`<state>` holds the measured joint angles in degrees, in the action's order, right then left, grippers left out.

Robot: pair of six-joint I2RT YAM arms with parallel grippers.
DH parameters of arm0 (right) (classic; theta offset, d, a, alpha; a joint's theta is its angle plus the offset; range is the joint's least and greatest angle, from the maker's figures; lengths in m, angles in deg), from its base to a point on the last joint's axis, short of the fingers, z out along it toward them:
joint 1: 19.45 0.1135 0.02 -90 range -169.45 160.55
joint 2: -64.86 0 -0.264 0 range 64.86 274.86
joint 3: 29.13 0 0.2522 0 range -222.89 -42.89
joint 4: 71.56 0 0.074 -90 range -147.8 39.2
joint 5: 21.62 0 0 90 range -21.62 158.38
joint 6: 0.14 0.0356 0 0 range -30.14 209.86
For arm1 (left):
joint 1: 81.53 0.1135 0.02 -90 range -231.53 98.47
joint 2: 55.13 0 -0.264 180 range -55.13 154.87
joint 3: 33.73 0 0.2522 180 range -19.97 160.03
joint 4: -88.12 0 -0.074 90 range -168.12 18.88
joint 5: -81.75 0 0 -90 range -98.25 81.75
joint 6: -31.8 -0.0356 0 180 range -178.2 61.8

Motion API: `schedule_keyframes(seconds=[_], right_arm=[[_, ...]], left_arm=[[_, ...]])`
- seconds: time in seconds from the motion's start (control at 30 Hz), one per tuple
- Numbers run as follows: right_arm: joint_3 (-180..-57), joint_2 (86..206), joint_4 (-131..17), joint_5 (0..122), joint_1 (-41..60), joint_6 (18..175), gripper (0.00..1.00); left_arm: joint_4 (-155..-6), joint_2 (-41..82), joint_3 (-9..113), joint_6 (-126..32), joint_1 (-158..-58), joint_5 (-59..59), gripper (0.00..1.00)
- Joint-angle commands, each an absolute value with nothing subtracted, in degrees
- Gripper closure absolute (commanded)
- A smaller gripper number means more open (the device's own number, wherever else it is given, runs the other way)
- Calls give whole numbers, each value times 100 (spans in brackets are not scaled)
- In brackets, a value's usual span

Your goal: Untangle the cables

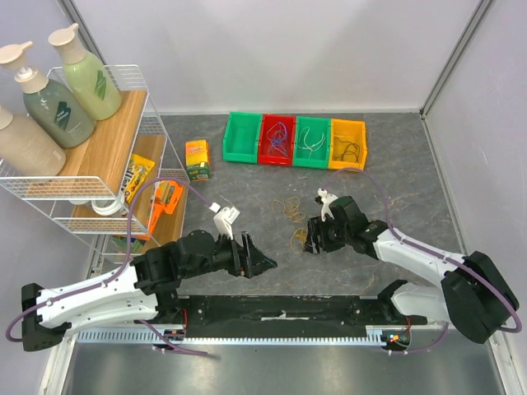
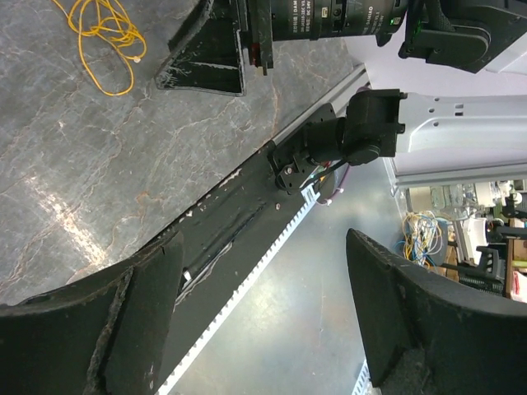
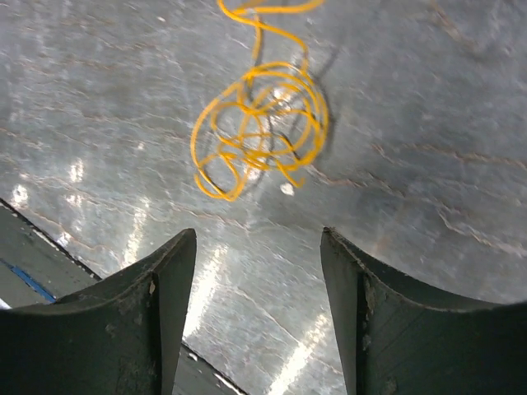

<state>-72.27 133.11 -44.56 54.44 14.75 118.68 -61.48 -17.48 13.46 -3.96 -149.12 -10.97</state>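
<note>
A yellow cable (image 1: 297, 239) lies coiled on the grey table just left of my right gripper (image 1: 310, 237). In the right wrist view the coil (image 3: 259, 136) lies on the table ahead of the open, empty jaws (image 3: 258, 247). A second loose yellow cable (image 1: 288, 209) lies a little farther back. My left gripper (image 1: 261, 257) is open and empty, left of the coil, over the near table edge (image 2: 265, 239). The coil also shows in the left wrist view (image 2: 103, 37). Purple and blue cables (image 1: 278, 137), a white cable (image 1: 311, 141) and a black cable (image 1: 349, 151) lie in bins.
A row of bins, green (image 1: 241, 138), red (image 1: 267, 151), green (image 1: 298, 152) and yellow (image 1: 333, 153), stands at the back. A wire rack (image 1: 107, 177) with bottles stands at the left. A yellow-green box (image 1: 198, 159), an orange item (image 1: 165, 202) and a white tag (image 1: 224, 216) are nearby.
</note>
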Motion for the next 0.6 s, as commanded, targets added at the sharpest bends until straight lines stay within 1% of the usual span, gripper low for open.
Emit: schedule_keyframes(seconds=[0.0, 0.07, 0.27, 0.33, 0.37, 0.43, 0.47, 0.57], right_arm=[[-7444, 13411, -5182, 5580, 1641, 11878, 32], [-7470, 13595, -5339, 5747, 1667, 11808, 35], [-7663, 14272, -5560, 6091, 1834, 11579, 57], [-7725, 14343, -5595, 6117, 1983, 11605, 69], [-7743, 14326, -5560, 6126, 2071, 11640, 76], [-7821, 14160, -5429, 6117, 2212, 11719, 94], [-7865, 13985, -5306, 6108, 2299, 11746, 100], [-7988, 13178, -5007, 5881, 2449, 11729, 100]], left_arm=[[-6599, -1698, 1290, -178, -14920, -904, 15], [-6599, -1733, 1238, -134, -14912, -921, 16], [-6617, -1821, 1106, -11, -14912, -913, 16], [-6608, -1830, 1079, 7, -14912, -904, 16], [-6599, -1848, 1062, 7, -14911, -912, 16], [-6590, -1865, 1035, 16, -14929, -930, 16], [-6590, -1865, 1035, 7, -14912, -947, 16], [-6555, -1865, 1061, -28, -14912, -991, 16]])
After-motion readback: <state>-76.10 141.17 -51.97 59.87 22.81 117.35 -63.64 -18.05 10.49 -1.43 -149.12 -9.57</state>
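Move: The right hand's open fingers hang just short of the tangled yellow cable: the coil's middle lies about 3 cm ahead, 4 cm left and 3 cm below. The cable's looser loops lie some 11 cm ahead and 6 cm left of the hand. Farther out, the green bin with the white cable is roughly 33 cm straight ahead, the red bin 33 cm ahead and 8 cm left. From the left hand the coil lies about 12 cm ahead, 8 cm right and 19 cm below. Leftward, about 4 cm in all, the right hand sweeps in a shallow scoop: first forward and left with a dip of about 2 cm to the near edge of the yellow coil, the fingers closing from well open to shut on its strands. It then rises nearly as much, still going left and easing slightly back, keeping the pinch. ##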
